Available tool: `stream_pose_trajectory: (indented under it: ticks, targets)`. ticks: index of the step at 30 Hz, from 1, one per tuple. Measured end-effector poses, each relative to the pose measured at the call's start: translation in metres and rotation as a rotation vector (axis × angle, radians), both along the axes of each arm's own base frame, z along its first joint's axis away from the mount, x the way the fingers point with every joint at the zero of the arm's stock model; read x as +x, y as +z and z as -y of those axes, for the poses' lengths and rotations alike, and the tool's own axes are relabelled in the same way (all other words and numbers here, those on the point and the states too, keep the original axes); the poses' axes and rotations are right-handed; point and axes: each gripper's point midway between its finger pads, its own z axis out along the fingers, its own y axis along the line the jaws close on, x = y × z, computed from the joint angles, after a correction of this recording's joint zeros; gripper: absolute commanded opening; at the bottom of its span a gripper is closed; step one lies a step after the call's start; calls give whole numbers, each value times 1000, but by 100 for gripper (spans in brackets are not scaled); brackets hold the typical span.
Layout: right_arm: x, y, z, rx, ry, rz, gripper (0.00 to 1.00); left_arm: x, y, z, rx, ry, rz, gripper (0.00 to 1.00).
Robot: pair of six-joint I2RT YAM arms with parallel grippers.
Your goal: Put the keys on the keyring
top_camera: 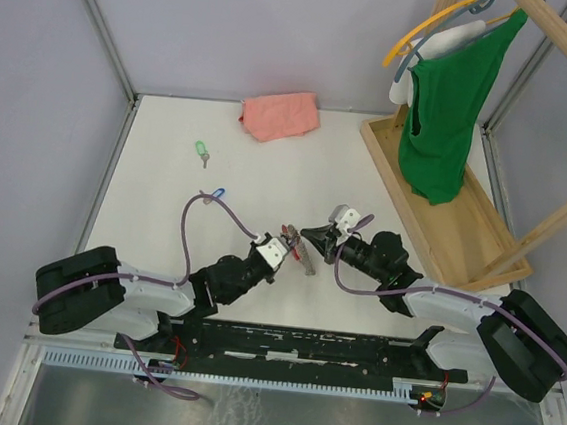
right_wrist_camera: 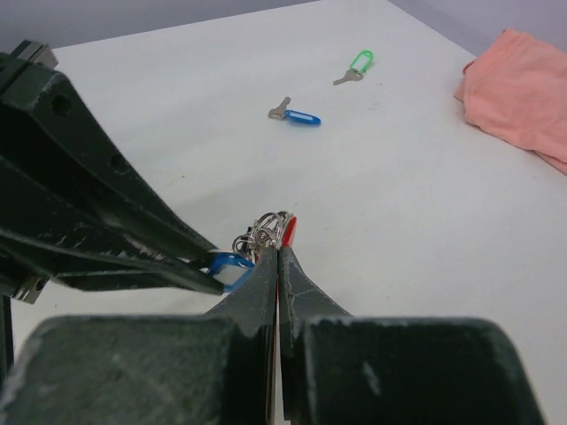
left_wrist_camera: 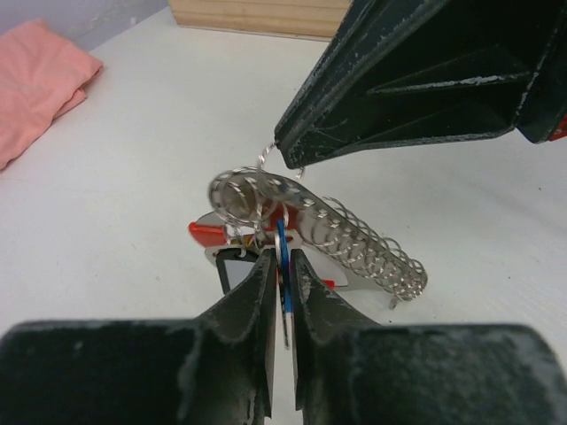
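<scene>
The keyring (left_wrist_camera: 241, 193), a bunch of silver rings with a coiled chain and a red tag, hangs just above the table between my two grippers. My right gripper (right_wrist_camera: 278, 251) is shut on it at a thin silver ring; in the top view it (top_camera: 311, 238) comes in from the right. My left gripper (left_wrist_camera: 282, 258) has its jaws nearly together on a blue-headed key (left_wrist_camera: 283, 252) right at the rings; the same key (right_wrist_camera: 227, 266) shows in the right wrist view. Two loose keys lie farther out on the table: a blue one (top_camera: 217, 194) and a green one (top_camera: 202, 151).
A folded pink cloth (top_camera: 280, 114) lies at the back of the table. A wooden rack base (top_camera: 443, 223) stands at the right, with a green garment (top_camera: 441, 117) hanging on a hanger over it. Grey walls close the table on three sides.
</scene>
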Motion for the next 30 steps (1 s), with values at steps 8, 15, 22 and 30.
stream_pose_trajectory:
  ticks: [8,15,22,30]
  targets:
    - [11,17,8,27,-57,82,1,-19,-7,-5,-7,-79,-4,48]
    - [8,31,13,4,-36,179,1,-18,35,-16,-120,-134,78,51]
    - [-2,22,12,-70,34,212,1,-1,52,-26,-130,-237,118,51]
    - [-15,7,9,-119,123,201,1,3,64,-14,-109,-417,142,50]
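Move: The left fingertips, just starting to open, are still around the blue key. The keyring with its clips hangs about 3 cm to their right and 1 cm ahead, nearly level; the right fingertips pinching it are some 4 cm right, 2 cm ahead and 3 cm higher. From the right hand the keyring's middle is about 1 cm left, 1 cm back and 3 cm below. A loose blue-tagged key lies on the table roughly 20 cm left, 15 cm ahead and 12 cm below the left hand. Spread the left fingers to about half open to let go of the blue key, easing that hand back about 2 cm, then lift it 7 cm and forward again, turning clockwise some 25 degrees. Keep the right fingers shut on the keyring; raise it about 3 cm with a slight forward push, then bring it back and down. ##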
